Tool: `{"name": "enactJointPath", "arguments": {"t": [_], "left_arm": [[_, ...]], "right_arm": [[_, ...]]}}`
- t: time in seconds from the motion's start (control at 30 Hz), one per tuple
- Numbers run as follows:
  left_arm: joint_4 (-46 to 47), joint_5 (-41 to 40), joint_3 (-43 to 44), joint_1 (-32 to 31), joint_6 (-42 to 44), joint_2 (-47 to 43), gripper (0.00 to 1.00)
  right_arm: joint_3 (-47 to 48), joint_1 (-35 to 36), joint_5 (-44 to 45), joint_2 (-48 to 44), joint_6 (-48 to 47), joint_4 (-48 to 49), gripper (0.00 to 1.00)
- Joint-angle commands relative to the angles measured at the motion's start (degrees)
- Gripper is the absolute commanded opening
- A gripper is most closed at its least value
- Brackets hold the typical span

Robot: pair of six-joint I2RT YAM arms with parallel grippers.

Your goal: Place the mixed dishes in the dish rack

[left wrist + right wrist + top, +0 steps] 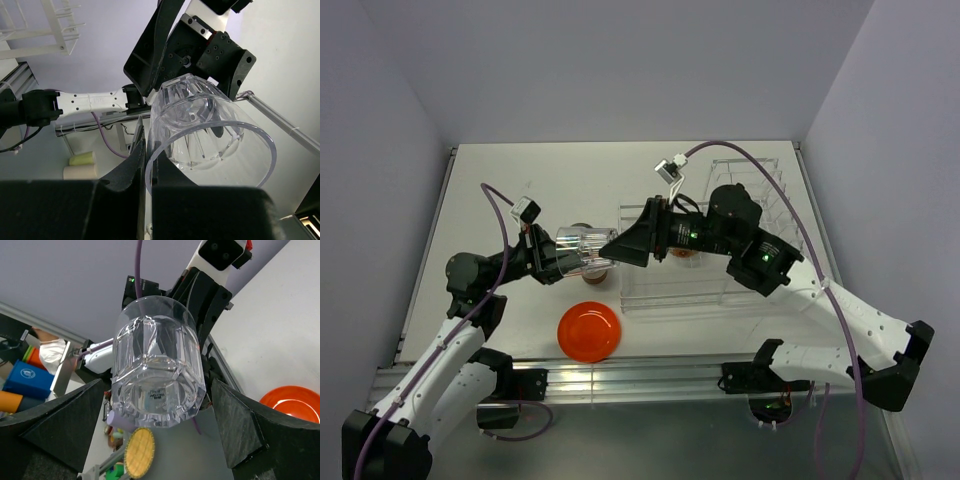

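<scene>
The clear glass [582,252] hangs on its side above the table, and my left gripper [558,255] is shut on its rim. In the left wrist view the two fingers [135,165] pinch the rim of the glass [210,135], one inside and one outside. My right gripper [612,249] is open around the glass's base; in the right wrist view the glass [157,375] sits between the spread fingers [65,425] with gaps on both sides. The orange-red plate [589,331] lies flat on the table. The white dish rack [740,215] stands at the right.
A brown cup [596,273] shows partly under the glass, and a brownish piece [685,252] sits in the rack behind the right arm. A metal rail [650,375] runs along the near edge. Walls close in the table on three sides.
</scene>
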Motion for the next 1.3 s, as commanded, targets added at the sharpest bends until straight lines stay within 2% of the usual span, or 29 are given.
{"name": "enactJointPath", "arguments": {"t": [0.0,0.27,0.4,0.43,0.47,0.5,0.53,0.57,0.6,0.63,0.67,0.7,0.9,1.03,1.27], "left_arm": [[2.9,0.5,0.8,0.1,0.7,-1.1,0.0],[4.4,1.0,0.9,0.1,0.0,-0.6,0.0],[4.0,2.0,1.2,0.1,0.3,-0.8,0.0],[4.3,2.2,1.1,0.1,0.2,-0.6,0.06],[4.9,2.4,0.7,0.1,0.2,-0.6,0.11],[5.1,2.5,0.5,0.1,0.2,-0.7,0.17],[5.2,2.7,0.5,0.1,0.2,-0.9,0.32],[5.2,2.7,0.1,0.1,0.2,-1.0,0.42],[5.2,2.7,-0.2,0.1,0.3,-1.2,0.52],[5.2,2.7,-0.4,0.1,0.4,-1.7,0.73],[5.2,2.4,-1.0,0.1,0.6,-2.0,0.83],[4.0,2.3,-1.2,0.1,0.9,-2.7,0.99],[-10.3,0.9,-3.1,0.1,10.2,-9.0,0.99],[-19.6,0.4,-4.8,0.2,13.5,-13.8,0.99],[-39.7,-1.8,1.7,0.4,25.0,-18.7,0.99]], "right_arm": [[1.2,0.3,-1.4,1.1,1.6,5.0,0.94],[1.0,1.1,-2.0,2.0,3.0,7.4,0.83],[0.2,1.3,-2.9,1.9,4.1,9.1,0.66],[0.0,1.3,-3.1,1.9,4.3,9.9,0.55],[-0.2,1.3,-3.3,1.8,4.5,10.2,0.5],[-0.3,1.4,-3.4,1.8,4.9,10.5,0.37],[-0.3,1.5,-3.4,1.7,5.0,10.6,0.26],[-0.4,1.6,-3.4,1.7,5.0,10.5,0.15],[-0.5,1.7,-3.2,1.5,5.1,10.4,0.0],[-0.6,1.6,-3.0,1.4,5.1,10.1,0.0],[-0.7,1.6,-2.7,0.9,5.0,9.9,0.0],[-0.8,1.6,-1.8,0.5,4.9,9.8,0.0],[2.2,1.6,2.9,-1.2,2.3,5.4,0.0],[6.9,1.5,8.6,-0.8,-1.9,-6.2,0.0],[9.0,0.2,15.4,-2.4,-5.9,-14.8,0.0]]}}
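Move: The clear glass, held on its side in the air by the left hand, has its middle about 5 cm right, 3 cm ahead and 3 cm above that hand. From the right hand it is some 4 cm to the left, level in height and in reach. Well below, counted from the right hand, the nearer steel cup stands about 12 cm ahead and 9 cm left, 33 cm down; the orange plate lies 6 cm back, 8 cm left, 37 cm down. The clear glass changes hands in mid-air: the right hand eases about 1 cm left and closes its wide-open fingers on the base end. Then the left fingers, still pinching the wall by the rim, open wide, and that hand leaves down some 5 cm and back 3 cm. The right hand then carries the glass about 2.5 cm right and 2 cm forward, swinging some 10 degrees clockwise. ##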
